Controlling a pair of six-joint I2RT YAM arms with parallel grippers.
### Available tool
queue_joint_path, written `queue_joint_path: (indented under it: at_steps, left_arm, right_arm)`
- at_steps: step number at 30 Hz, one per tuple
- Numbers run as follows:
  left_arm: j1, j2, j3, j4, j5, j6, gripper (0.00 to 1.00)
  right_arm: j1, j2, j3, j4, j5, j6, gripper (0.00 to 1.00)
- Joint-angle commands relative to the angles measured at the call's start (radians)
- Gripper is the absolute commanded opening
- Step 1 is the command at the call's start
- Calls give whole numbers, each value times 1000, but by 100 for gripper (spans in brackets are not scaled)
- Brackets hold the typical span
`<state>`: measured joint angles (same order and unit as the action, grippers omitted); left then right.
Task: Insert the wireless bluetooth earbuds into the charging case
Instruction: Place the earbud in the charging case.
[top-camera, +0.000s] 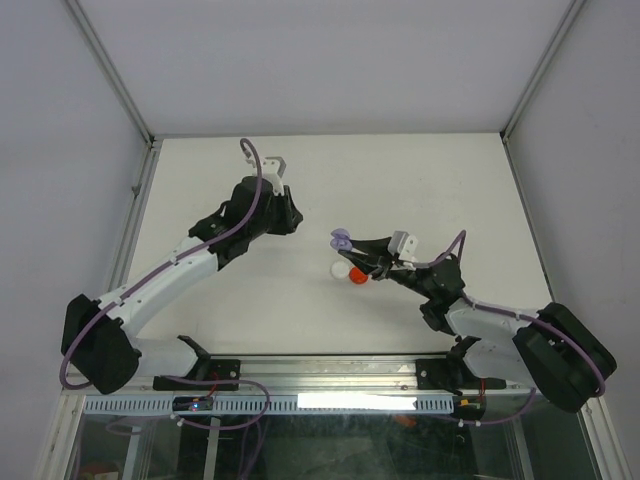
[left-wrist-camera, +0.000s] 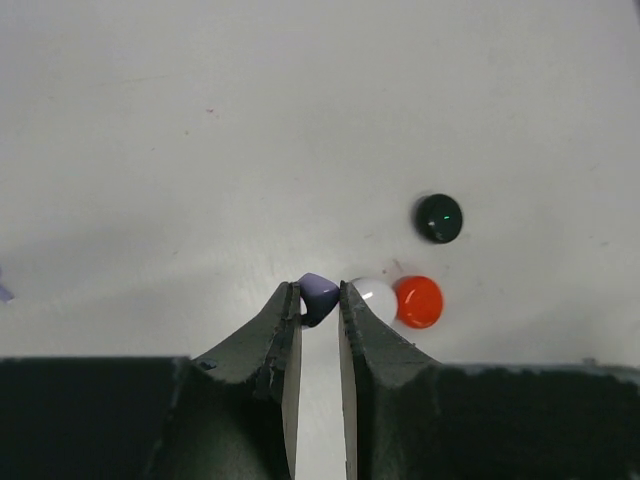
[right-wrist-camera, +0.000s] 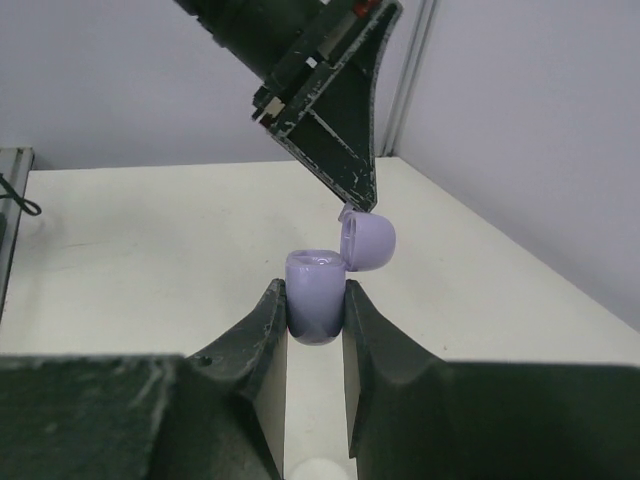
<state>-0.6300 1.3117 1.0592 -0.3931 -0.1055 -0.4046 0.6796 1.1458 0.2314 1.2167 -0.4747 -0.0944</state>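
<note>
My left gripper (left-wrist-camera: 320, 300) is shut on a small purple earbud (left-wrist-camera: 321, 294), pinched at the fingertips above the table. My right gripper (right-wrist-camera: 316, 300) is shut on the body of the purple charging case (right-wrist-camera: 316, 292), held upright. The case's lid (right-wrist-camera: 367, 241) is swung open to the right. In the right wrist view the left gripper's dark finger (right-wrist-camera: 345, 150) hangs just above and behind the open lid. From the top view the case (top-camera: 340, 240) is near the table's middle, held at the tip of the right arm.
A white round case (left-wrist-camera: 377, 294) and a red round case (left-wrist-camera: 419, 301) lie touching on the table, just beyond the left fingertips. A black round case (left-wrist-camera: 439, 218) sits farther off. White walls and metal frame posts (top-camera: 115, 80) enclose the table.
</note>
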Motion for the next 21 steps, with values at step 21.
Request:
queue_joint_path:
  at_steps: [21]
  left_arm:
    - [-260,-303,-275,655,-168,-270,16]
  right_arm:
    - [17,132,39,422,149,25,0]
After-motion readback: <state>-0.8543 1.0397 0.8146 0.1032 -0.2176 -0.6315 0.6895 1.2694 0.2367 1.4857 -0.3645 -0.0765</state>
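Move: Some 8 cm back, 11 cm to the right and 4 cm above the left hand, which already pinches the purple earbud, is the open purple charging case in the right fingers. From the right hand, that earbud is about 8 cm ahead, 11 cm left and 4 cm below. On the table, 16 cm below the left hand, the white case lies 4 cm back and 10 cm right, and the red case 5 cm back and 15 cm right. Lifting the earbud about 10 cm, the left hand also carries it right and back, each some 5 cm, towards the open case, while its wrist swings the fingers some 30 degrees from pointing down and forward to pointing more to the right and flatter. The right hand raises the case about 3 cm and eases slightly forward, tilting it a little. Both grips stay shut. ##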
